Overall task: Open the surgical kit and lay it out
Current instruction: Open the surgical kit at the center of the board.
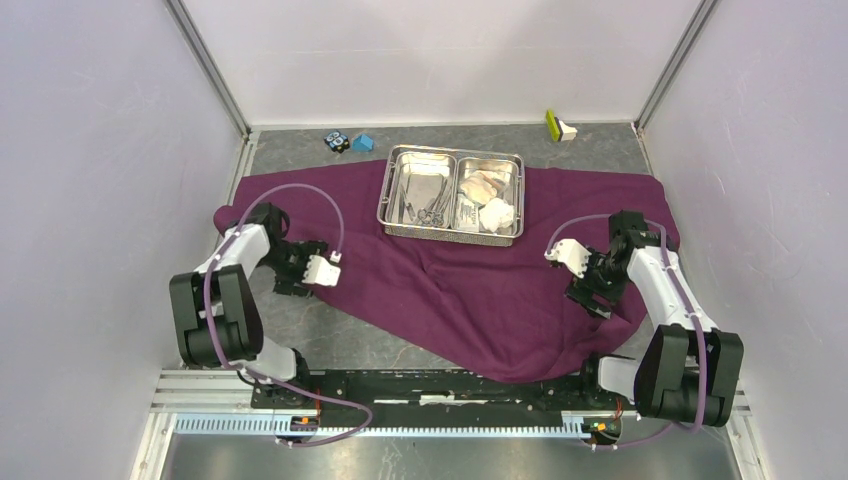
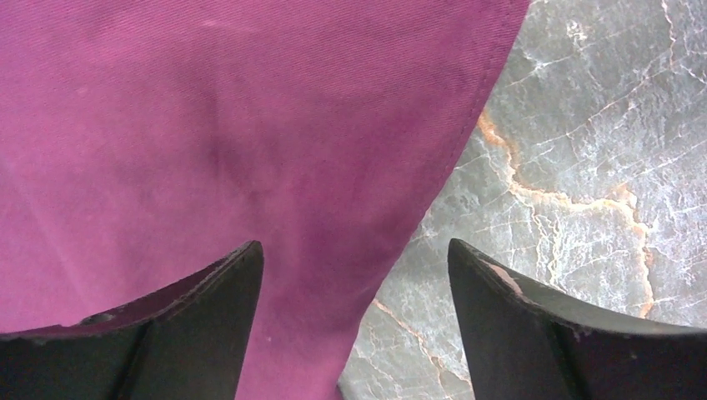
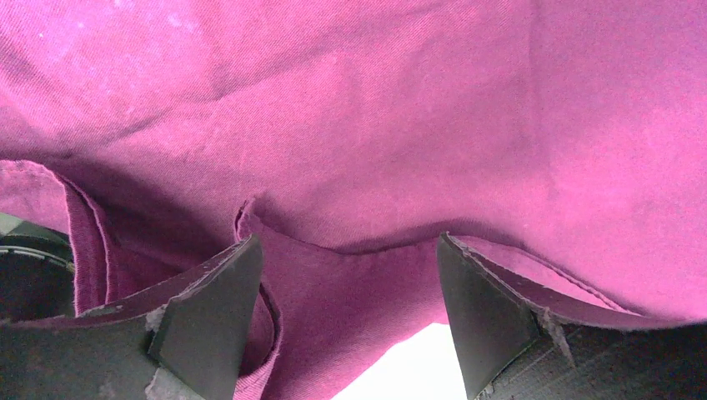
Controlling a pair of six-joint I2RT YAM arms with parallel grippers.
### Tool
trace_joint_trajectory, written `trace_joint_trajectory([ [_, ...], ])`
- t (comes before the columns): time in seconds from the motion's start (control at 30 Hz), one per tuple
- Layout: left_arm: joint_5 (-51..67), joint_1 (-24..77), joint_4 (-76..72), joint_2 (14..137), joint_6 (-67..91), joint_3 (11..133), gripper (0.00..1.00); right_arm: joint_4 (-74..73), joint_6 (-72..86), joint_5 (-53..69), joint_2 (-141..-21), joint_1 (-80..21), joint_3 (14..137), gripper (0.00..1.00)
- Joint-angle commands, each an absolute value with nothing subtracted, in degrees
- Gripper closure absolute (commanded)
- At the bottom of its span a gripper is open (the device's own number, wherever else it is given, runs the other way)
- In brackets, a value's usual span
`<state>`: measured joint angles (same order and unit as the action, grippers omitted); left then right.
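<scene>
The purple cloth wrap (image 1: 480,290) lies opened out flat on the grey table. The steel tray (image 1: 385,205) stands on its far middle part. Slim forceps (image 1: 425,205) lie in the tray's left compartment. A white packet (image 1: 467,212) and gauze wads (image 1: 497,214) fill the right one. My left gripper (image 1: 300,283) hangs open low over the cloth's left edge. In the left wrist view that gripper (image 2: 354,250) straddles the hem, cloth (image 2: 208,125) on the left, bare table (image 2: 584,167) on the right. My right gripper (image 1: 590,298) is open at the cloth's right side. In its wrist view, a loose fold (image 3: 358,283) lies between the open right gripper (image 3: 348,242) fingers.
A small blue block (image 1: 363,143) and a black-and-blue toy (image 1: 337,141) sit behind the cloth at the back left. A green-and-white object (image 1: 558,126) stands at the back right. White walls close in the table on three sides. A metal rail (image 1: 450,420) runs along the near edge.
</scene>
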<state>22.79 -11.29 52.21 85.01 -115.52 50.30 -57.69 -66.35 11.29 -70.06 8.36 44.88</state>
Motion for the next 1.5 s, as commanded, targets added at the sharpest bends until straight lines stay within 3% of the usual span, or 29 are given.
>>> trace_joint_trajectory([
  [0.0, 18.44, -9.79, 53.56, 87.38, -119.17, 52.21, 0.17, -57.17, -69.58, 11.40, -69.96, 8.18, 46.49, 0.17],
  [0.17, 15.90, -8.77, 53.53, 89.51, -118.81, 51.92, 0.40, -56.51, -69.49, 11.07, -70.65, 8.17, 46.72, 0.17],
  [0.33, 13.90, -7.65, 55.61, 89.24, -115.25, 52.27, 0.86, -56.63, -69.24, 10.65, -71.45, 8.17, 47.97, 0.18],
  [0.4, 13.42, -7.65, 57.19, 87.29, -113.61, 52.31, 0.96, -56.68, -69.09, 10.39, -71.45, 8.22, 48.45, 0.18],
  [0.67, 8.40, -6.77, 66.80, 73.29, -112.98, 49.42, 0.98, -57.76, -68.99, 10.31, -72.67, 8.18, 52.43, 0.18],
  [1.37, -4.51, -4.66, 94.39, 50.55, -98.95, 46.14, 0.98, -56.66, -71.61, 11.78, -71.49, 8.17, 52.98, 0.18],
  [1.47, -5.87, -4.57, 94.28, 47.68, -98.40, 44.27, 0.87, -56.10, -71.83, 11.74, -71.12, 8.17, 52.30, 0.18],
])
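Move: Cloth edge for my left hand: some 2 cm back of its open fingers, level sideways, 3 cm lower. The surgical kit tray stands about 19 cm ahead of that hand and 36 cm right; the board's near edge lies 21 cm back, level sideways. From my right hand, the folded-over cloth edge is roughly 2 cm right and 1 cm back, 4 cm lower, and the tray is 26 cm ahead and 33 cm left. With my left hand I sink about 2 cm, easing slightly back, shut my wide-open fingers and pinch the cloth's near edge. Keeping that grip, I lift and draw it some 15 cm back towards my base, drifting a little left, wrist rolling about 20 degrees so its left side rises. My right hand, fingers still open, shifts about 3.5 cm forward and 2 cm up over the folded cloth. ##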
